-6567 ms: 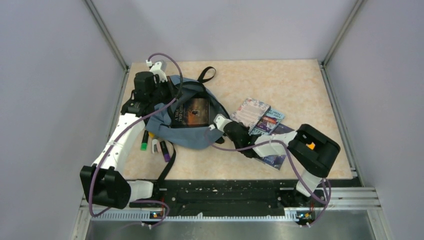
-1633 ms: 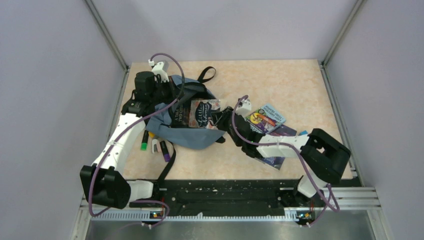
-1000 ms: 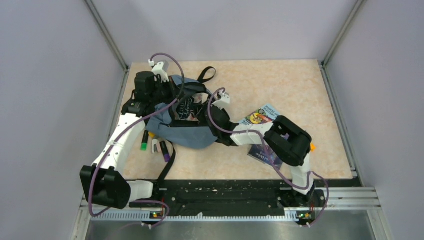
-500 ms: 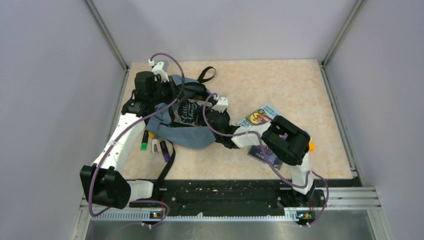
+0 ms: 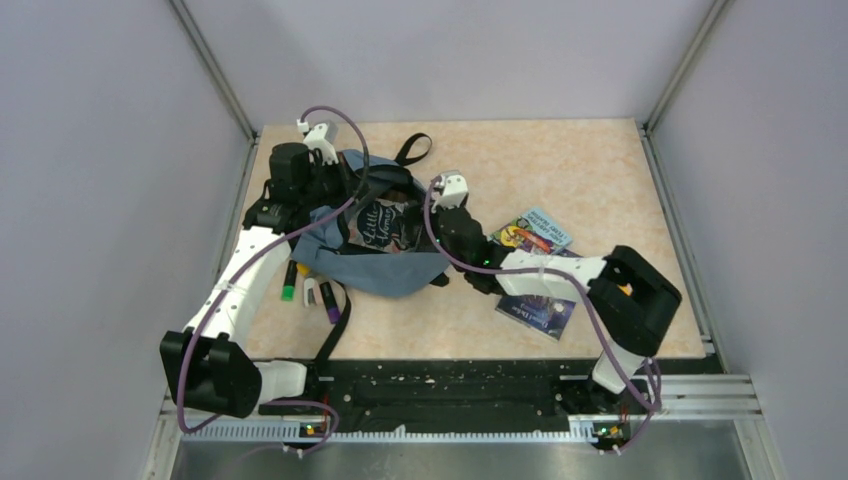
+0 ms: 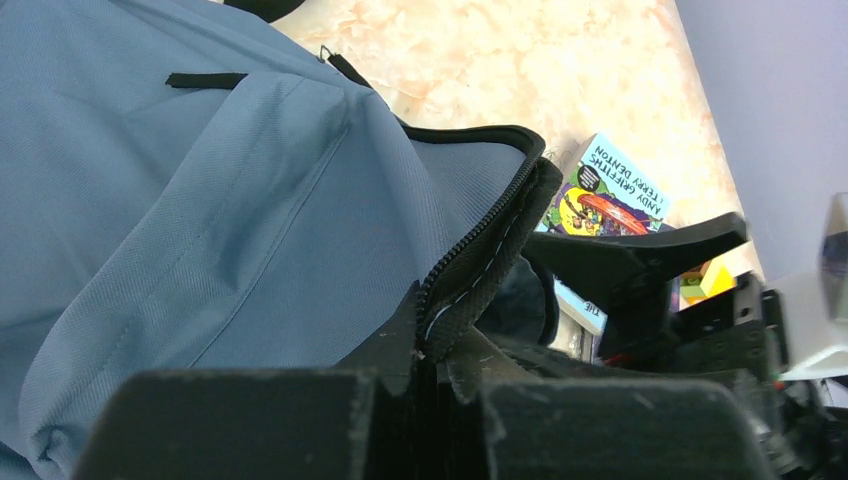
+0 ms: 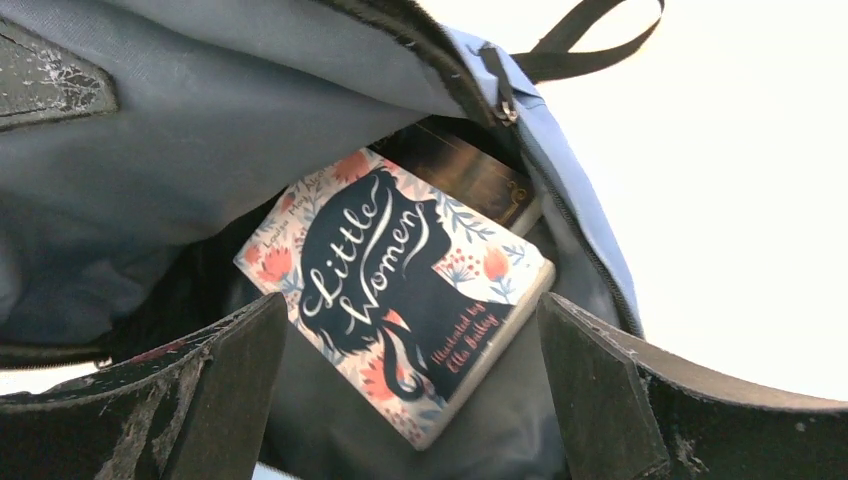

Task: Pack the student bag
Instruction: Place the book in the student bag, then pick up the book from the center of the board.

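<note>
The student bag (image 5: 375,270) lies open at the left of the table, grey-blue with black straps. My left gripper (image 5: 335,190) is shut on the bag's black zipper edge (image 6: 470,290) and holds the mouth up. Inside lies a "Little Women" book (image 7: 400,280) on top of a dark book (image 7: 470,175). My right gripper (image 7: 412,320) stands open at the bag's mouth, one finger on either side of the book's near corner and not touching it. In the top view the right gripper (image 5: 432,218) sits at the bag's right edge.
Two more books lie right of the bag: a colourful one (image 5: 535,232) and a dark purple one (image 5: 537,310) partly under the right forearm. Coloured markers (image 5: 310,292) lie by the bag's left side, near a black strap (image 5: 335,335).
My right gripper carried the "Little Women" book into the bag, opened, let it go and drew back a little to the right. The left gripper kept its hold.
</note>
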### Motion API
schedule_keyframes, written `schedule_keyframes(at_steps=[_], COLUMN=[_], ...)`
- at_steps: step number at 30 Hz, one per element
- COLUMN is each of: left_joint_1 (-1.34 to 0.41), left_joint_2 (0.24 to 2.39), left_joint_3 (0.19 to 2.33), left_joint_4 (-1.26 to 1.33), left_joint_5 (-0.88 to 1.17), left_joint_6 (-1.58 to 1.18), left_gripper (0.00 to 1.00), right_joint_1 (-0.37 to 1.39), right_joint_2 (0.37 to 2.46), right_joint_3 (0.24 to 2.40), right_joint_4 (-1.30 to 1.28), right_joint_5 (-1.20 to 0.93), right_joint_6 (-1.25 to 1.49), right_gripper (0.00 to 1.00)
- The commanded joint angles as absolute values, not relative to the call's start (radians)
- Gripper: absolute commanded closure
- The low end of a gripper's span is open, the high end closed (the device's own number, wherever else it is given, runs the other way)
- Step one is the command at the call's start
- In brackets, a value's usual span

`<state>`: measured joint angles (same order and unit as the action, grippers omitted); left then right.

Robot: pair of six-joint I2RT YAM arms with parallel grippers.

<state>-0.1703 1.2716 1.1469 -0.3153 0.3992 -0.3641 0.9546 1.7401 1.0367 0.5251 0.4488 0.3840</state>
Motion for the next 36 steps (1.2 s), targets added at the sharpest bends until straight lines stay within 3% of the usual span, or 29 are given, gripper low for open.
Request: schedule_keyframes(at_steps=[1,11,20,25,29,36], left_joint_1=[-0.175,-0.174,-0.175,-0.175,-0.175,-0.174], left_joint_2=[1.226,1.227,1.227,1.23,1.228,1.219], left_joint_3=[1.165,1.165,1.167,1.166,1.165,1.165], left_joint_4=[-0.23,-0.237,-0.238,-0.235,-0.235,-0.238], left_joint_5=[0.407,0.387,0.395,0.396,0.391,0.372], left_joint_6=[-0.368,-0.359,-0.368,-0.37,-0.367,-0.363], left_gripper=[1.0,1.0,1.0,1.0,1.0,1.0], right_joint_1=[0.89,0.645,0.223,0.048,0.004,-0.127], right_joint_2=[1.573,1.237,1.055,1.074,1.136,1.251], right_joint_3=[0.985,0.805,0.587,0.49,0.471,0.449], right_joint_4=[0.406,0.047,0.072,0.185,0.265,0.413], right_joint_5=[0.36,0.268,0.08,0.041,0.006,-0.216], right_joint_6=[0.371,0.487,0.521,0.554,0.548,0.592], right_gripper=[0.09,0.09,0.09,0.09,0.09,0.1])
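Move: The treehouse book lies about 25 cm right of the open right hand, some 3 cm nearer the base and 17 cm below. The dark purple book is about 14 cm back and 31 cm right, at table height; Little Women rests in the bag, roughly 3 cm ahead, 8 cm left and 12 cm below. From the left hand, the treehouse book is some 37 cm right, 6 cm back and 24 cm lower. Open and empty, the right hand sweeps some 38 cm right past the treehouse book, sinking and turning clockwise. ##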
